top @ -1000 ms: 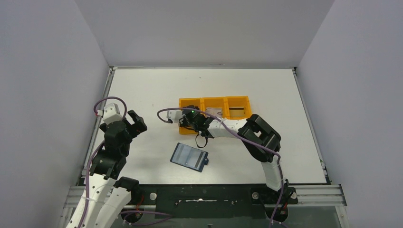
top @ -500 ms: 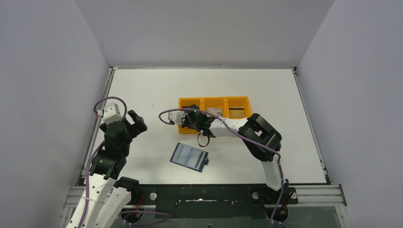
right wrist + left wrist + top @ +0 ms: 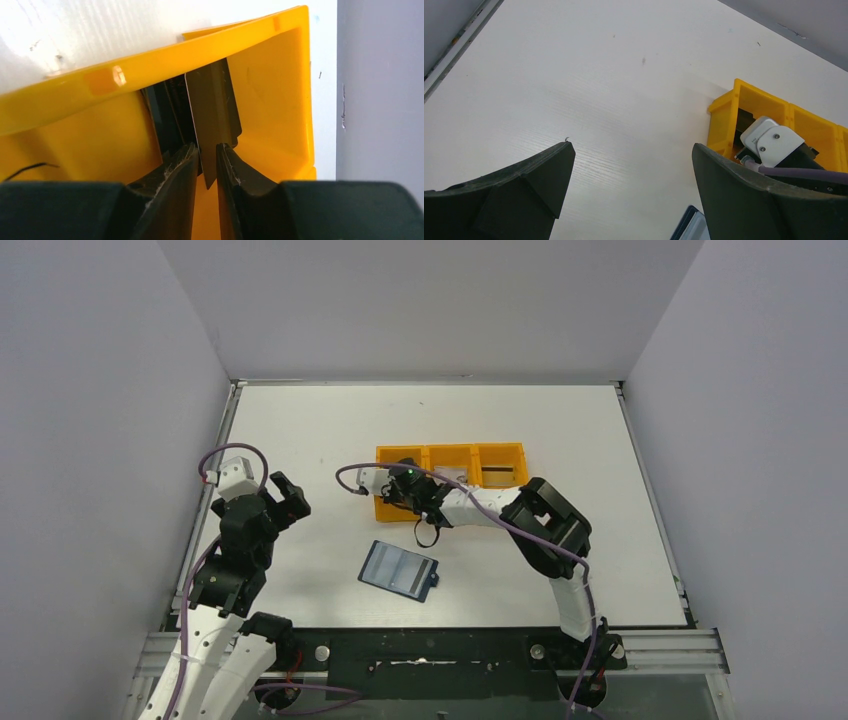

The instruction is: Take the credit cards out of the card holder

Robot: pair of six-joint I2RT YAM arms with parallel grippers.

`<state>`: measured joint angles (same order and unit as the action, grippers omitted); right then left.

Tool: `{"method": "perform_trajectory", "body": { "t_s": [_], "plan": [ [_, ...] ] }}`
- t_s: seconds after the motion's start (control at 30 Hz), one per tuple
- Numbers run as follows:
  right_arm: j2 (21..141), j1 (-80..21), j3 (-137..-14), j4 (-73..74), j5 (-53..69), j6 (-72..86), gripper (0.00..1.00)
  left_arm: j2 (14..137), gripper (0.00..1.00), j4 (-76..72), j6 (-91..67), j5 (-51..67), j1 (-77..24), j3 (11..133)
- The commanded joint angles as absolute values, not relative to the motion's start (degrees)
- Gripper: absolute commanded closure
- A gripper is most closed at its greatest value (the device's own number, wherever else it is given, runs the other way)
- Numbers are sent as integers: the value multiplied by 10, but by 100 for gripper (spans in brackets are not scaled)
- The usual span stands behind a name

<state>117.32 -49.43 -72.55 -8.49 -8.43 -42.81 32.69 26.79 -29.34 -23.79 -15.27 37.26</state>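
The card holder (image 3: 399,570) lies open and flat on the table, navy with a blue-grey inside; one corner of it (image 3: 691,226) shows in the left wrist view. My right gripper (image 3: 401,481) reaches into the left compartment of the orange tray (image 3: 450,448). Its jaws (image 3: 207,147) stand slightly apart, and a dull tan credit card (image 3: 212,107) stands on edge between them, leaning on the tray wall (image 3: 270,75). A silver-grey card (image 3: 452,476) lies in the middle compartment and a card with a dark stripe (image 3: 499,473) in the right one. My left gripper (image 3: 284,498) (image 3: 632,146) hangs open over bare table, left of the tray.
The tray's far-left corner (image 3: 724,107) and the right wrist's white camera housing (image 3: 769,142) show beside my left gripper. A purple cable (image 3: 345,480) loops out to the left of the tray. Grey walls close in the table on three sides.
The right jaws have parted a little around the card inside the tray's left compartment. The left arm and the card holder have not moved.
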Motion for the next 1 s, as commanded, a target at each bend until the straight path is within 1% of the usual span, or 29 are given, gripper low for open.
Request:
{"method": "perform_trajectory", "body": {
  "t_s": [0.0,0.2,0.27,0.3,0.47,0.6,0.73,0.83,0.87,0.9,0.97],
  "plan": [
    [1189,-488,-763,-110,-137,-417,78,326,10,241,-286,-234,-150,379],
    [1194,-487,-772,-101,-133,-409,77,330,10,238,-284,-229,-150,379],
    [1192,-488,-773,-93,-129,-408,69,331,10,238,-284,-227,-150,379],
    [1189,-488,-773,-87,-127,-409,68,331,10,237,-283,-227,-150,379],
    [1156,-487,-769,-81,-107,-383,64,333,10,236,-283,-223,-150,379],
    [1113,-487,-769,-88,-92,-327,62,336,10,238,-282,-222,-150,379],
    [1041,-488,-749,-101,-78,-212,58,338,10,238,-283,-221,-150,379],
    [981,-488,-721,-95,-85,-73,54,340,10,238,-282,-217,-150,379],
    [962,-488,-714,-80,-99,-6,49,341,9,239,-281,-215,-150,379],
    [948,-487,-712,-48,-107,59,48,342,8,239,-281,-212,-150,379],
    [926,-486,-715,36,-107,195,47,345,7,241,-281,-207,-150,379]
  ]
}}
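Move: The right hand's fingertips are down in the tray's left compartment beside the dark card, its middle about 2 cm to their left, 1 cm ahead and 2 cm below. The silver card lies level with this hand, roughly 9 cm to its right; the card holder is some 20 cm back and 1 cm left. From the idle left hand, the dark card is about 13 cm ahead, 24 cm right and 18 cm lower. Right hand nudges forward, then lifts about 14 cm off the dark card, drawing back, rolling, fingers opening wider. ##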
